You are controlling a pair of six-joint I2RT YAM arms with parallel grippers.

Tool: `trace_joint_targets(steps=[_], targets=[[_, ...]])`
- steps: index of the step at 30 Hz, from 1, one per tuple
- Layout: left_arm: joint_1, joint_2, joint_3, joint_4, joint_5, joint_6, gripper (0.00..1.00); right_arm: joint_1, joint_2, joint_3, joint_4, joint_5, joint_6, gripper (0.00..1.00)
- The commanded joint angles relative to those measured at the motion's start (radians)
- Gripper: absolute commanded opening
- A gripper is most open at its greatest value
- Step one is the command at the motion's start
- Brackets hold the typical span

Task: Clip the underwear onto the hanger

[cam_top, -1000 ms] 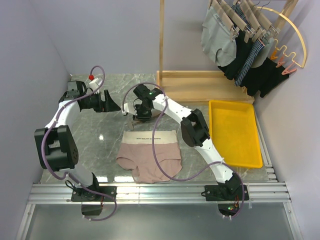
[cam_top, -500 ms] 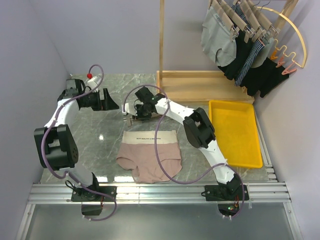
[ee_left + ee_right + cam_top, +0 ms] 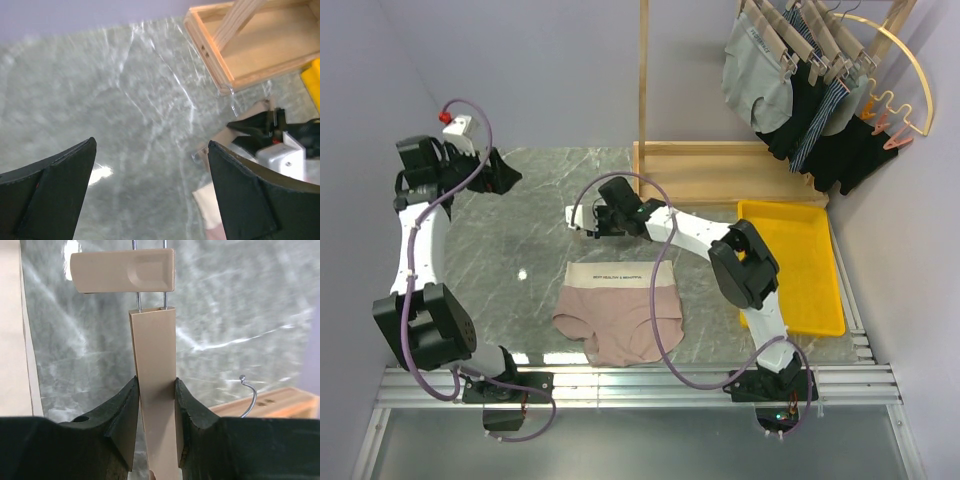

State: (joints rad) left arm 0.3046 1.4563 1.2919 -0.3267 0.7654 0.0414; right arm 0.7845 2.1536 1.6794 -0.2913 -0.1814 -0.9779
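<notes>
The underwear lies flat on the marble table, its cream waistband toward the far side; a corner of it shows in the left wrist view. My right gripper is shut on the hanger's light-wood bar, just beyond the waistband. One wooden clip sits at the bar's end, and the metal hook shows to the side. From above only a pale end of the hanger shows. My left gripper is raised at the far left, open with nothing in it.
A yellow tray lies at the right. A wooden rack base with an upright post stands at the back. Hangers with grey, black and striped garments and a gold wire arch hang at the top right.
My left arm has lifted and swung back toward the far left corner, away from the hanger, its jaws opening wider. The right gripper has risen slightly, still holding the hanger.
</notes>
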Motion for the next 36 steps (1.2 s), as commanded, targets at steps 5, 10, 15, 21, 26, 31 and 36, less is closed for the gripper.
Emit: trace_joint_targets(steps=[5, 10, 15, 21, 26, 31, 36], targets=[[-0.022, 0.119, 0.239, -0.404, 0.193, 0.365, 0.99, 0.039, -0.162, -0.09, 0.234, 0.069, -0.018, 0.0], [-0.079, 0.19, 0.296, -0.695, 0.264, 0.577, 0.98, 0.067, -0.228, -0.21, 0.323, 0.076, -0.085, 0.0], [-0.142, 0.268, 0.317, -0.827, 0.281, 0.643, 0.89, 0.09, -0.291, -0.299, 0.376, 0.068, -0.168, 0.0], [-0.217, 0.246, 0.185, -0.72, 0.238, 0.505, 0.82, 0.105, -0.324, -0.363, 0.414, 0.059, -0.2, 0.0], [-0.252, 0.256, 0.136, -0.695, 0.212, 0.459, 0.81, 0.114, -0.334, -0.365, 0.416, 0.045, -0.193, 0.0], [-0.263, 0.254, 0.122, -0.666, 0.19, 0.426, 0.76, 0.122, -0.34, -0.371, 0.409, 0.033, -0.203, 0.0], [-0.263, 0.26, 0.129, -0.683, 0.196, 0.445, 0.6, 0.124, -0.34, -0.369, 0.397, 0.022, -0.206, 0.0]])
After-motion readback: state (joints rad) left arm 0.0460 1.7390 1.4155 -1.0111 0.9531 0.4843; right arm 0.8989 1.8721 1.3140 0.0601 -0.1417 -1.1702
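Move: The hanger's left clip, held out by the right hand, lies about 17 cm to the left hand's right, 4 cm back and 19 cm below it. From the right hand the clip is some 8 cm left, 1 cm ahead and 4 cm lower. The underwear's middle lies about 18 cm back, 4 cm right and 8 cm below the right hand. Left hand sweeps right, down, back about 18 cm, part-closing around the clip the right raises and draws back. ##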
